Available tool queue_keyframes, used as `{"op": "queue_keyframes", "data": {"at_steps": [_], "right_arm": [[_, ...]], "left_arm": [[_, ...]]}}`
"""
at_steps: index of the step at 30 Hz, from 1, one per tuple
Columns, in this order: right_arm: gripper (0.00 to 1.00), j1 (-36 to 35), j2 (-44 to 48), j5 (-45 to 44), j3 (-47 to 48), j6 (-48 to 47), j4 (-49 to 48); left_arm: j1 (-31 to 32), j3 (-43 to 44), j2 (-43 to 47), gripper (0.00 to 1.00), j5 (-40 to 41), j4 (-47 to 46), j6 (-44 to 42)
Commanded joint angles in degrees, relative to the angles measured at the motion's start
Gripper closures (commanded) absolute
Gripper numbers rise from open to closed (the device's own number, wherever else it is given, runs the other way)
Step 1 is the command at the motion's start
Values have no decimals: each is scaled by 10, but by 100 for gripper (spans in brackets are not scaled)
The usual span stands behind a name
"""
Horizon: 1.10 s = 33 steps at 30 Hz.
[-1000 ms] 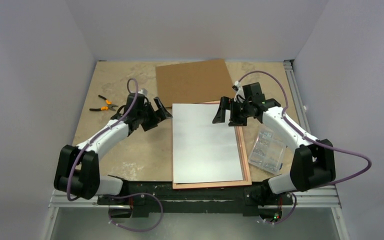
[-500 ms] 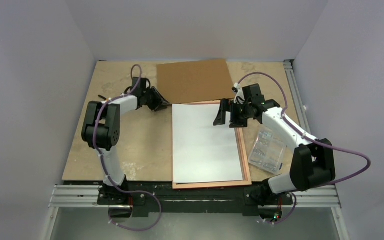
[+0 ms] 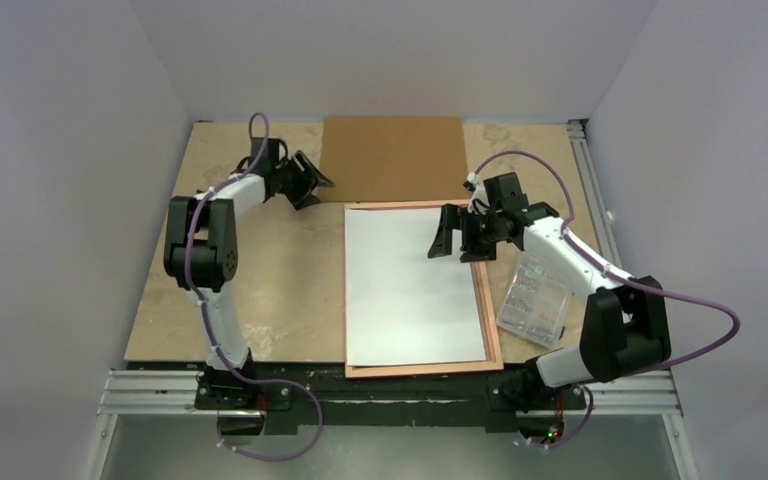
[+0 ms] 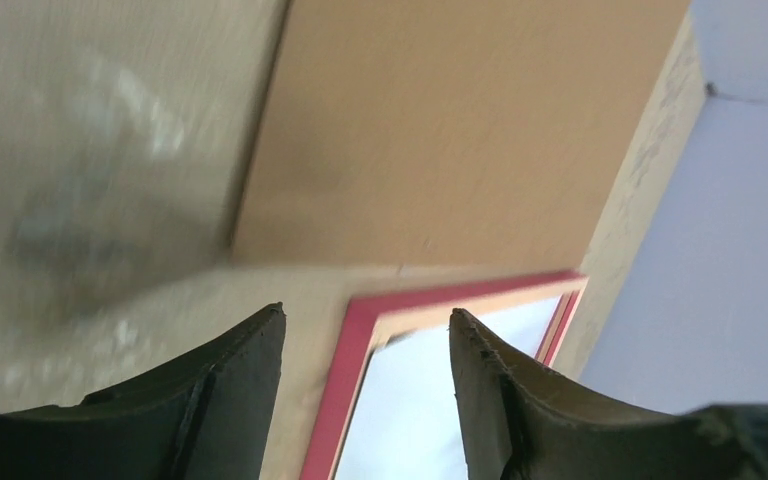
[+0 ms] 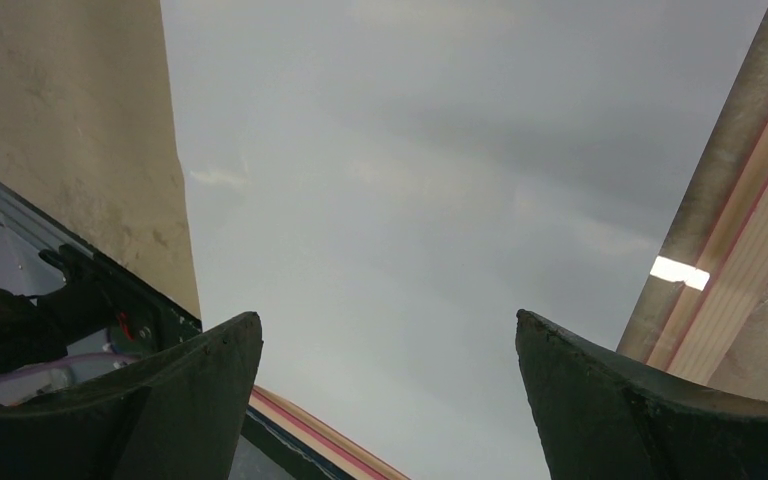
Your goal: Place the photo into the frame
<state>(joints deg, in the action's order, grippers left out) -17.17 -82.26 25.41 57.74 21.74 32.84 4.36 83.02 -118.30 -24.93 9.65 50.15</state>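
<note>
The frame [image 3: 495, 320] lies flat mid-table, its tan and pink rim showing. Inside it rests the photo [image 3: 410, 290], white back up. My right gripper [image 3: 447, 235] hovers open over the photo's far right part; in the right wrist view the white photo [image 5: 440, 180] fills the gap between its fingers [image 5: 388, 320], with the frame's rim [image 5: 750, 250] to the right. My left gripper [image 3: 316, 184] stands open and empty beyond the frame's far left corner. In the left wrist view the frame's pink corner [image 4: 355, 340] and the photo [image 4: 410, 420] show between its fingers [image 4: 365, 320].
A brown backing board [image 3: 395, 158] lies flat against the far edge, just beyond the frame; it also shows as the backing board [image 4: 440, 130] in the left wrist view. A clear box of small hardware [image 3: 535, 295] sits right of the frame. Walls close in on three sides.
My left arm swung out to the far side of the table. The backing board slid away from the frame's far edge and squared up against the back. My right arm barely moved.
</note>
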Motion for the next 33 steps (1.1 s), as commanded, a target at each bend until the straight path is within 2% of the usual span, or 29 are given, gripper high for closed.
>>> {"op": "queue_keyframes", "data": {"at_steps": [1, 4, 9, 15, 24, 33], "right_arm": [[3, 3, -5, -4, -8, -10, -8], [3, 3, -6, 1, -15, -10, -14], [4, 3, 1, 8, -25, -5, -19], [4, 3, 13, -20, -39, -7, -10], [5, 3, 5, -141, -38, -12, 30], [6, 4, 5, -144, -42, -12, 30]], "left_arm": [[7, -128, 107, 40, -45, -10, -13], [24, -206, 165, 43, -61, -20, -25], [76, -280, 242, 53, -39, 22, -50], [134, -328, 267, 62, -28, 27, -47], [184, -341, 261, 62, 11, 41, -53], [228, -327, 256, 67, 23, 43, -42]]}}
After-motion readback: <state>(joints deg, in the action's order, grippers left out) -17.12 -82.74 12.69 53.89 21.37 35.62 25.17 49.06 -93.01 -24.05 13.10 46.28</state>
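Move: From the left hand, the middle of the white-backed photo lies about 22 cm back and 22 cm right, some 6 cm below, inside the frame, whose middle is 22 cm back and 24 cm right; the brown board is centred 14 cm ahead and 20 cm right. From the right hand, the photo's middle is 1 cm back, 8 cm left and 9 cm below; the parts box is 6 cm back and 19 cm right. Sweeping back some 23 cm and, as it goes, about 10 cm right, the left hand leaves the board's near-left corner for the photo's left margin, sinking 3 cm, turning clockwise and narrowing its half-open fingers. The right hand, wide open, sinks about 4 cm, then also shifts 4 cm right towards the photo's right edge, rolling its left side down. ##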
